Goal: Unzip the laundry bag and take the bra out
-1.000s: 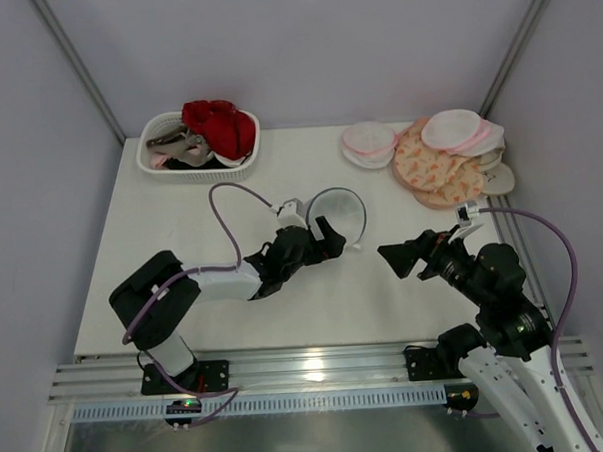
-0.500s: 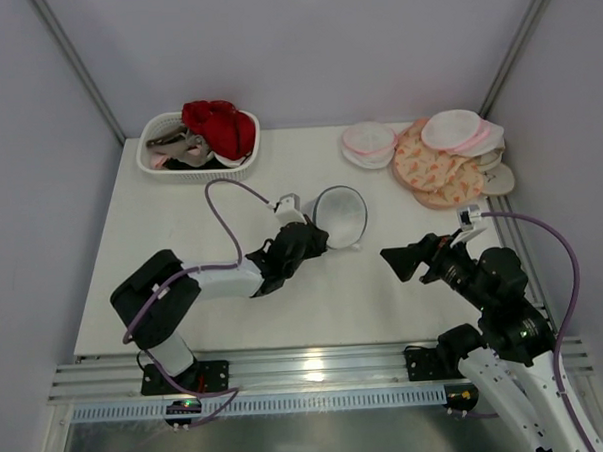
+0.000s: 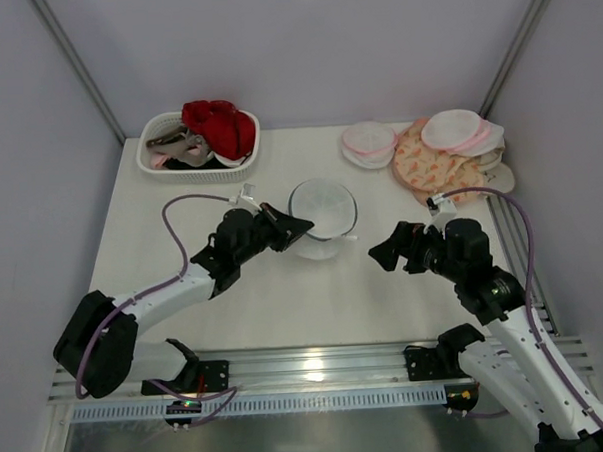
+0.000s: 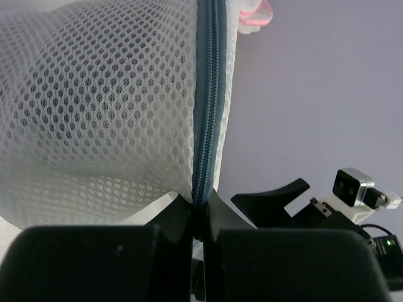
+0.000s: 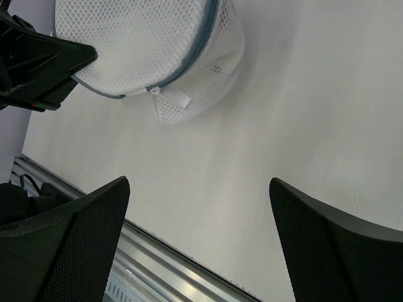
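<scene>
The laundry bag [image 3: 324, 207], a round pouch of white mesh with a dark grey zipper rim, is held up by its rim, flat face up, above the table's middle. My left gripper [image 3: 298, 227] is shut on that rim at the bag's left side; in the left wrist view the zipper [image 4: 206, 100] runs straight down into the closed fingers [image 4: 182, 217]. The white zipper pull [image 5: 174, 96] hangs at the bag's lower edge. My right gripper [image 3: 388, 250] hovers open to the right of the bag, apart from it, with bare table between its fingers [image 5: 94, 214]. The bra is hidden.
A white basket [image 3: 179, 163] with a red garment [image 3: 220, 126] stands at the back left. Pink-rimmed round pouches [image 3: 368, 141] and peach patterned pouches [image 3: 437, 172] lie at the back right. The metal rail [image 3: 308, 367] runs along the table's near edge.
My left gripper shut on the bag's zipper rim, then drew back to the left and raised the bag by that rim. My right gripper moved a little left and forward, still open.
</scene>
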`<state>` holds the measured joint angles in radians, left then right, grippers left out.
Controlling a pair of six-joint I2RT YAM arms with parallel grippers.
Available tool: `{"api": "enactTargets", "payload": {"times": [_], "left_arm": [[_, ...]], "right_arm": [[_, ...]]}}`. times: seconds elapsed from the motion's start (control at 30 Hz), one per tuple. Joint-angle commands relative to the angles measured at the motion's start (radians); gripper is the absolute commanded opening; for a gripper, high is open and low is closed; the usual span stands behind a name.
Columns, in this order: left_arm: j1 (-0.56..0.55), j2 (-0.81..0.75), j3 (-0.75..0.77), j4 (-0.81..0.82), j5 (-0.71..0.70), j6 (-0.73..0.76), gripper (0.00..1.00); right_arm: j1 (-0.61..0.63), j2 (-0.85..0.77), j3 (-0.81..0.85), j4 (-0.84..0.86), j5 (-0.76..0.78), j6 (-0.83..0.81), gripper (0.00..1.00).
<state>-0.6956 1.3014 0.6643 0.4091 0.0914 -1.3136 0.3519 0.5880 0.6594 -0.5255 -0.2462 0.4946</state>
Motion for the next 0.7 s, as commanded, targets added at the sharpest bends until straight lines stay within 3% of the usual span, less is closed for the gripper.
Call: {"api": "enactTargets", "payload": {"times": [0.0,0.03,0.23,0.67], "left_arm": [[0.05,-0.005,-0.006,0.048,0.272,-0.101,0.0],[0.062,-0.001,-0.003,0.05,0.347,-0.099,0.0],[0.154,0.03,-0.089,0.18,0.436,-0.183,0.0],[0.157,0.116,-0.124,0.419,0.473,-0.358,0.0]], "right_arm": [[0.006,0.036,0.023,0.093,-0.073,-0.034,0.95],[0.006,0.039,0.019,0.107,-0.103,-0.034,0.92],[0.013,0.094,0.011,0.14,-0.24,-0.041,0.74],[0.205,0.217,-0.09,0.329,-0.157,0.027,0.69]]}}
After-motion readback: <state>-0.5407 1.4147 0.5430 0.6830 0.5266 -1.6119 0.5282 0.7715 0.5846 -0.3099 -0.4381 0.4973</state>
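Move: Some 8 cm to the right hand's left, 5 cm ahead and 4 cm below sits the white tab at the near end of the laundry bag's zip; the bag's middle is about 13 cm left, 10 cm ahead and 8 cm below. The left fingertips, already shut on the rim, are roughly 17 cm left of the right hand and 8 cm ahead. From the left hand the tab lies about 9 cm right, 3 cm back and slightly below. Swinging left by about 7 cm, then also back and down 2 to 3 cm, the right hand comes in towards the white tab while turning some 20 degrees counter-clockwise; its fingers narrow by roughly a quarter but stay open. The left hand keeps its pinch on the bag's rim, drawing it a little back and down and twisting clockwise with its left side dipping. ##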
